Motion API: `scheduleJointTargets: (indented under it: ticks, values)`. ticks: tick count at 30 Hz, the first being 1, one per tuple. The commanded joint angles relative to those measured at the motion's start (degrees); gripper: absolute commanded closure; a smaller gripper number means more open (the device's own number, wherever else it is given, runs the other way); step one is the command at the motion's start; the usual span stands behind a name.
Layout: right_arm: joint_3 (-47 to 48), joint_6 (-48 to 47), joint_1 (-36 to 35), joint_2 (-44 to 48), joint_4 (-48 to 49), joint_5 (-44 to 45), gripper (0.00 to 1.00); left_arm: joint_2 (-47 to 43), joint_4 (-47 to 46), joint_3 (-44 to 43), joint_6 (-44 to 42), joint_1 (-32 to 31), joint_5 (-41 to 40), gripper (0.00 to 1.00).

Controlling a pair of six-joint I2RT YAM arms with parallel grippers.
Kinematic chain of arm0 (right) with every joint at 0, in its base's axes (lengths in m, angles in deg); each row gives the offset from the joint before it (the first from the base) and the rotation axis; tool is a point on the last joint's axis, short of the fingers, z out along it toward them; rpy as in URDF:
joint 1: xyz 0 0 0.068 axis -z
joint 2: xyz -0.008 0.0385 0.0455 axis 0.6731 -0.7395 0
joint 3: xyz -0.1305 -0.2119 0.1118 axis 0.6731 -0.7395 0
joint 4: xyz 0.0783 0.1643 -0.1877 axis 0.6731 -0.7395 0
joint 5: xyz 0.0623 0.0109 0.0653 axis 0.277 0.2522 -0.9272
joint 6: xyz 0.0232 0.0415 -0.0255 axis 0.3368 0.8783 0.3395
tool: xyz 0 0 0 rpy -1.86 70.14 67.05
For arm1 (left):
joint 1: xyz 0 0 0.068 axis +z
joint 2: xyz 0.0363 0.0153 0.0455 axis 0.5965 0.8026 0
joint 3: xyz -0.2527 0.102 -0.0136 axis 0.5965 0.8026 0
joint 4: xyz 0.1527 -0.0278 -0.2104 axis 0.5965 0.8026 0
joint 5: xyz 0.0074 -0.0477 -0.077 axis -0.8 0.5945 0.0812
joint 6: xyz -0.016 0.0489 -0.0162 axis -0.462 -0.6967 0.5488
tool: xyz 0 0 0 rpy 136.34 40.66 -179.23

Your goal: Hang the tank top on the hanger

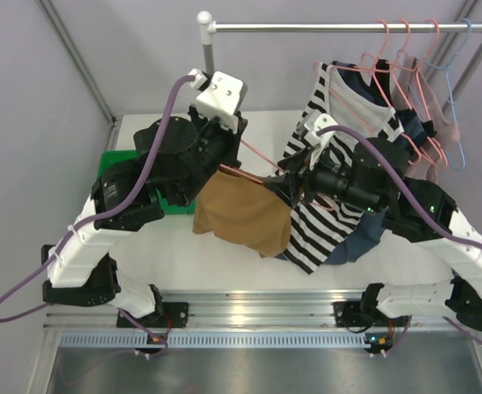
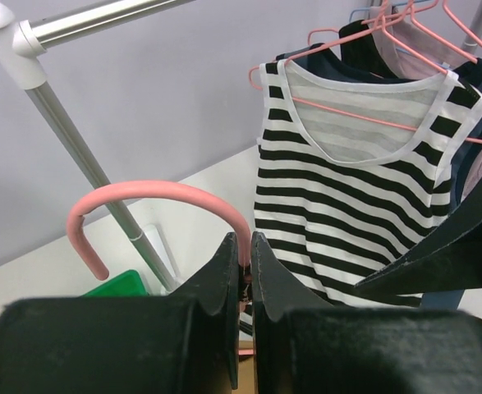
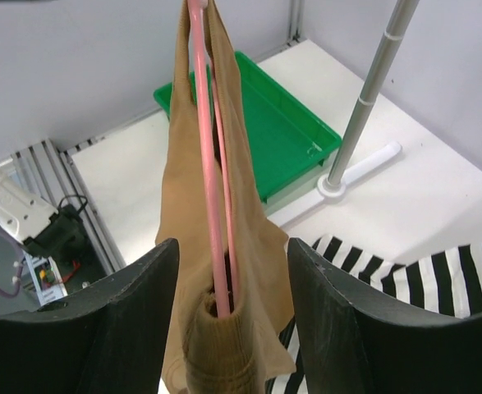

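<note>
The tan tank top (image 1: pixel 241 215) hangs draped on the thin pink hanger (image 1: pixel 253 156) above the table's middle, between the two arms. My left gripper (image 2: pixel 250 238) is shut on the hanger (image 2: pixel 158 193) just below its curved hook. In the right wrist view the tank top (image 3: pixel 253 238) hangs folded over the hanger's wires (image 3: pixel 208 189), and one wire end pokes into a ribbed hem. My right gripper (image 3: pixel 232 244) stands open around that end of the fabric, with a gap on each side of it.
A black-and-white striped top (image 1: pixel 331 222) and a navy garment (image 1: pixel 360 238) hang on pink hangers from the rack bar (image 1: pixel 347 27) at right, close behind my right arm. A green tray (image 1: pixel 113 164) lies at left. The rack's pole (image 3: pixel 364 107) stands beside it.
</note>
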Motion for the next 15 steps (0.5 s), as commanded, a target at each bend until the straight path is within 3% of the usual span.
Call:
scheduleJointTargets:
  ticks: [1,8,11,12,15]
  values:
    - [-2.72,-0.16,0.63,3.26,1.84,0.12,0.45,-0.46,-4.66,1.3,-1.28,-0.12,-1.13,1.0]
    - [-10.2,2.39,0.64,7.57,5.62,-0.4,0.53,-1.17,-6.33,4.2,-0.75,-0.12,-1.13,1.0]
    - [-11.09,3.35,0.63,7.67,5.8,-0.41,0.73,-1.34,-6.85,5.43,-0.13,-0.12,-0.78,1.0]
    - [-11.17,3.62,0.72,7.75,5.8,-0.14,0.84,-1.43,-7.2,6.39,0.13,-0.03,-0.69,1.0]
    - [-12.66,4.85,0.63,8.37,7.03,1.61,1.0,-1.96,-8.52,8.06,0.4,-0.12,-0.52,1.0]
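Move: The right hand's open fingers already straddle the right side of the pink hanger where it runs into the brown tank top; that spot lies about 1 cm ahead and 2 cm below. The tank top's middle hangs some 10 cm to the left, 2 cm ahead and 10 cm below; the striped top is roughly 15 cm to the right, 16 cm ahead and 8 cm lower. From the left hand, still holding the hanger's neck, that spot is about 10 cm right, 5 cm back and 9 cm below. The right fingers shut on the hanger's right side, with the brown cloth bunched there, pinching it late in the move after the open hand has sunk about 4 cm and eased slightly right and back. Meanwhile the left hand keeps its grip near the hook and lowers the hanger some 3 cm, drifting to the right as it goes. ##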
